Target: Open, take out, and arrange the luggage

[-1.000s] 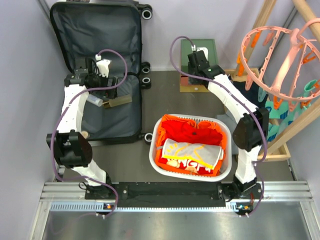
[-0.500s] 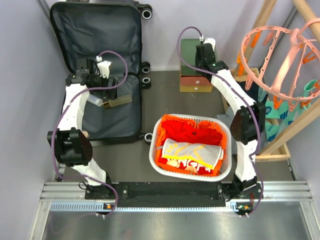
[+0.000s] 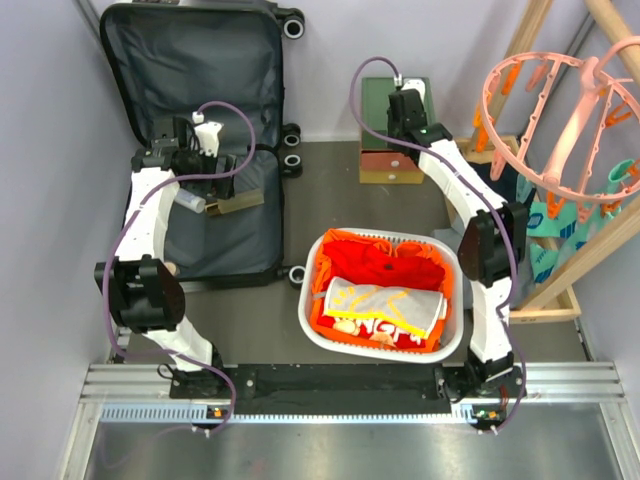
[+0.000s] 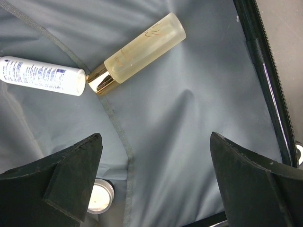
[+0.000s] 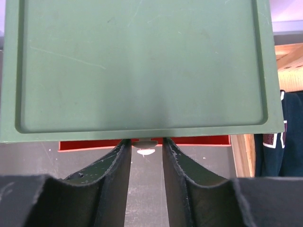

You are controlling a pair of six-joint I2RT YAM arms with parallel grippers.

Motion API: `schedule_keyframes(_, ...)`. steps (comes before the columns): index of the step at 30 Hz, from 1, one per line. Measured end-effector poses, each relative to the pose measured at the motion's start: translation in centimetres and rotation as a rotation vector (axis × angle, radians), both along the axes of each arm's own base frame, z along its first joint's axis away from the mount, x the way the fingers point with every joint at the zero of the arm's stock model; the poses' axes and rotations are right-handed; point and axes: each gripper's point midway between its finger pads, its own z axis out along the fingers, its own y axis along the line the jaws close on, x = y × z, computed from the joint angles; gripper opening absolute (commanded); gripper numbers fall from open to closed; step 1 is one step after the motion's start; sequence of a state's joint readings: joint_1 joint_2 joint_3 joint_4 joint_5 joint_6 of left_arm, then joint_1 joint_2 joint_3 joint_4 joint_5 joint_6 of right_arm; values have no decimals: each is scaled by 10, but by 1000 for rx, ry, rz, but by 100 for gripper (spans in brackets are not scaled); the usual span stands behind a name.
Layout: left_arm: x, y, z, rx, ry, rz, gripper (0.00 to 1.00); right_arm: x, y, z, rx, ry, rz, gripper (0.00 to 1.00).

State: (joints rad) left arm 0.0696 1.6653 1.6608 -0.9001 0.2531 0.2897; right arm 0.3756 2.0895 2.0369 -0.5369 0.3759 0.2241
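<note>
The luggage [image 3: 230, 245] lies open at the back left, its lid [image 3: 190, 60] leaning on the wall and dark grey lining showing. My left gripper [image 3: 228, 172] [image 4: 155, 142] hovers wide open over the lining, holding nothing. Ahead of it lie a frosted bottle with a gold cap [image 4: 142, 47] [image 3: 232, 204] and a white bottle [image 4: 40, 75] [image 3: 190, 203]; a small round tin [image 4: 100, 196] sits by the left finger. My right gripper [image 3: 404, 130] [image 5: 145, 149] is at the front of the green-topped drawer box [image 5: 142, 61] [image 3: 375, 110], its jaws narrowly apart on either side of a small knob [image 5: 144, 142].
A white laundry basket [image 3: 306, 300] full of red, orange and grey clothes stands in front of the arms' bases. A pink peg hanger [image 3: 560, 110] and a wooden rack [image 3: 590, 260] crowd the right side. The suitcase wheels [image 3: 291, 160] jut toward the middle.
The right arm has swung back over the drawer box and its jaws have narrowed around the knob. The left arm has not moved.
</note>
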Motion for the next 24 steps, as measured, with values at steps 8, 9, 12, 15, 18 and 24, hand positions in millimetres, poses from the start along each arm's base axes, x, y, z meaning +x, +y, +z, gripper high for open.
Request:
schedule_keyframes(8,0,0,0,0,0,0,99,3,1,-9,-21,13,16,2)
schedule_keyframes(9,0,0,0,0,0,0,99,3,1,-9,-24,12,18,0)
schedule_keyframes(12,0,0,0,1,0,0,99,4,1,-9,-27,9,21,0)
schedule_keyframes(15,0,0,0,1,0,0,99,4,1,-9,-34,6,26,0)
schedule_keyframes(18,0,0,0,1,-1,1,99,-1,4,-9,-42,-2,40,0)
schedule_keyframes(24,5,8,-3,33,-3,31,99,-42,7,-10,-93,27,75,0)
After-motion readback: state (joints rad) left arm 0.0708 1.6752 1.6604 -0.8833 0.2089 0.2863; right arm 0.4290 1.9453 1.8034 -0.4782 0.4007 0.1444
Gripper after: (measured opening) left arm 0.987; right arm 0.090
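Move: The silver knob of the closed green drawer sits between my open right fingertips, only about 1 cm ahead and 1 cm below. The coral drawer front is roughly 6 cm under my right hand and 1 cm nearer me. The navy clothes are some 20 cm to the right and 5 cm back, 8 cm lower; the white basket lies about 27 cm back and 3 cm left, 7 cm lower. From my left hand, the knob is some 14 cm ahead and 36 cm right, about level. With my right hand I sink about 1 cm while closing the fingers, until they pinch the green drawer's knob from both sides. Once they have it I keep that grip and draw straight back towards my base, speeding up, about 4.5 cm, pulling the drawer out over the coral one. ##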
